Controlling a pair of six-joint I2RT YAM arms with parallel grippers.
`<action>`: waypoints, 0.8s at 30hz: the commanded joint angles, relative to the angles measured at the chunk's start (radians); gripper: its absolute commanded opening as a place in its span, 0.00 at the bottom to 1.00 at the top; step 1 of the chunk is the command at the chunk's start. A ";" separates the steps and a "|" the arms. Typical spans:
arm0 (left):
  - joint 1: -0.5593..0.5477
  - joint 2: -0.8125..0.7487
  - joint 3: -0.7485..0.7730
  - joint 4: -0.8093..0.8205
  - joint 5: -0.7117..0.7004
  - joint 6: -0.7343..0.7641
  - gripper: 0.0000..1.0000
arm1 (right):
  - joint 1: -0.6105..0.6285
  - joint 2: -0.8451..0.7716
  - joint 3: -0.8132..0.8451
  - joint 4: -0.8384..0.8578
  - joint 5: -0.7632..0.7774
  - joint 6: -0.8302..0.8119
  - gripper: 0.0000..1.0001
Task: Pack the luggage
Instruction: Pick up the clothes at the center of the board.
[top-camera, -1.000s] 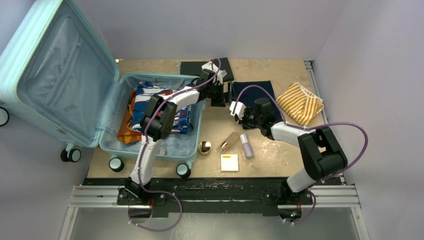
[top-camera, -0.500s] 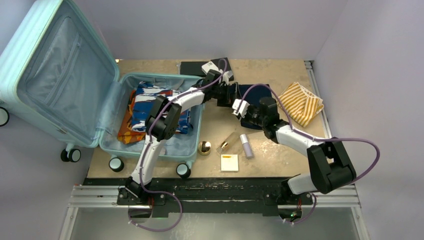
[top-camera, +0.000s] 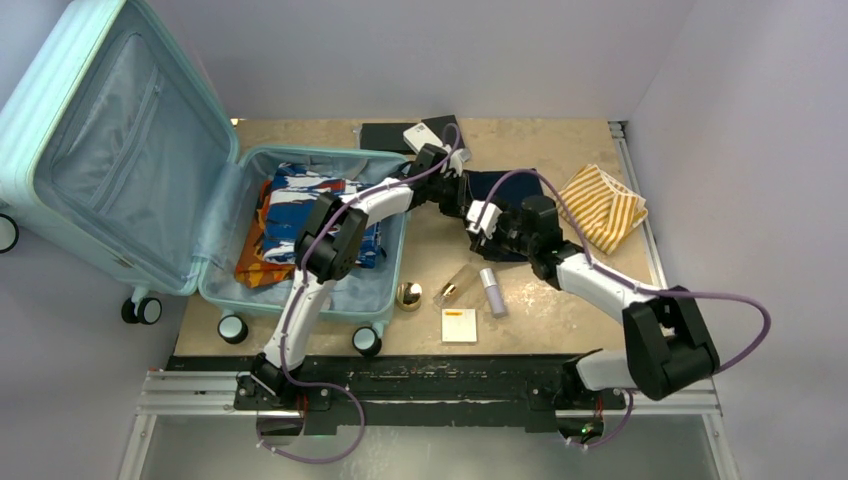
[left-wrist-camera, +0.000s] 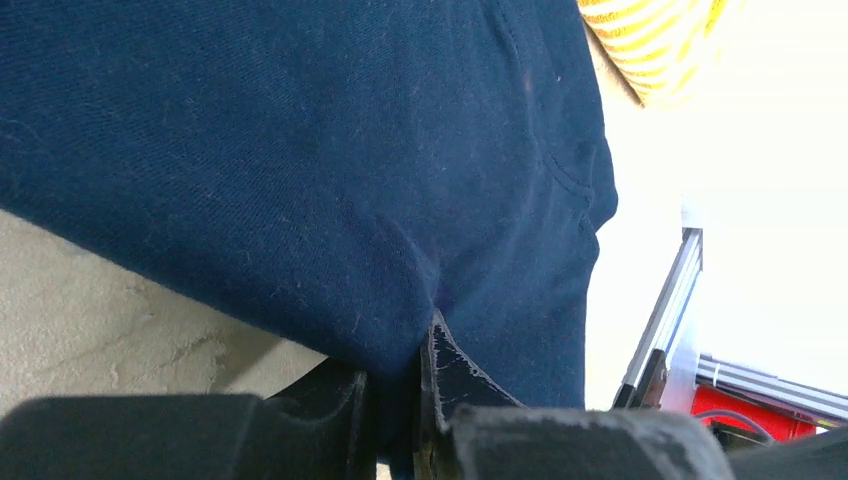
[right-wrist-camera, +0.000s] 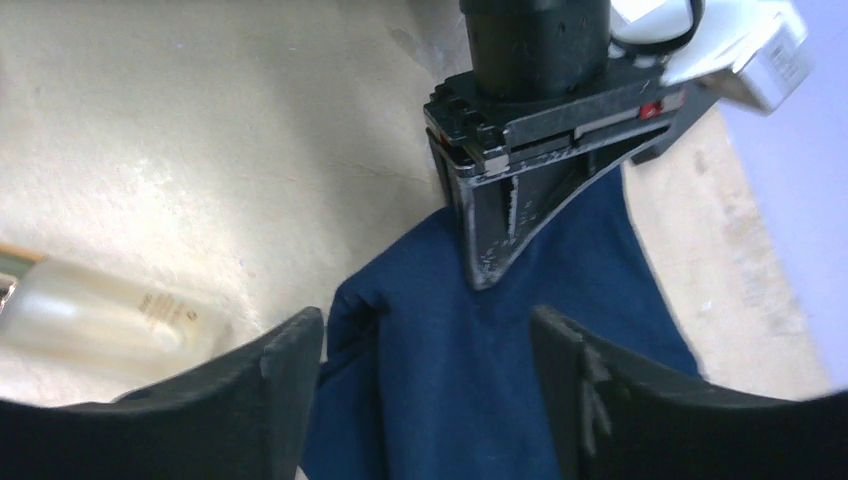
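The luggage (top-camera: 345, 292) lies open at the left with its lid up; folded colourful clothes (top-camera: 300, 215) lie in its base. A navy blue garment (top-camera: 522, 184) lies on the table to its right. My left gripper (top-camera: 463, 192) reaches over to the garment's left edge and is shut on a pinch of it (left-wrist-camera: 400, 370). My right gripper (top-camera: 500, 228) is open just in front, its jaws wide astride the navy garment (right-wrist-camera: 470, 390), facing the left gripper (right-wrist-camera: 510, 200).
A yellow striped cloth (top-camera: 600, 205) lies right of the garment and a black flat item (top-camera: 385, 137) at the back. A gold round object (top-camera: 408, 295), clear bottle (top-camera: 455, 285), lilac tube (top-camera: 492, 291) and white-yellow box (top-camera: 459, 325) lie near the front.
My left gripper moved right from beside the black item onto the navy garment's edge. My right gripper shifted a little right and back along the garment.
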 joint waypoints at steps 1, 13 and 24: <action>-0.017 -0.008 0.017 -0.059 0.010 0.029 0.00 | -0.008 -0.123 0.085 -0.146 -0.039 -0.008 0.90; 0.019 -0.201 0.084 -0.344 -0.139 0.228 0.00 | -0.054 -0.404 0.074 -0.249 0.075 0.033 0.99; 0.032 -0.217 0.296 -0.749 -0.205 0.464 0.00 | -0.057 -0.418 0.040 -0.149 0.103 0.101 0.99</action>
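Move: The left hand already has the left edge of the navy clothes pinched close to the board; their middle lies about 8 cm to its right and 1 cm back. The suitcase's open half they go to is centred roughly 36 cm left and 6 cm back. The glass bottle stands some 17 cm back and 2 cm left, the white charger 14 cm ahead and 9 cm left. From the opening right hand, the clothes' middle lies 4 cm ahead, 2 cm right and 7 cm below. Keeping its pinch on the clothes' left edge, the left hand drags them some 6 cm left towards the suitcase and, after a slight dip, lifts about as far, its fingers tipping more steeply down. The right hand finishes opening and rises quickly off the clothes by about 12 cm, easing back and right, its fingers tilting up. ##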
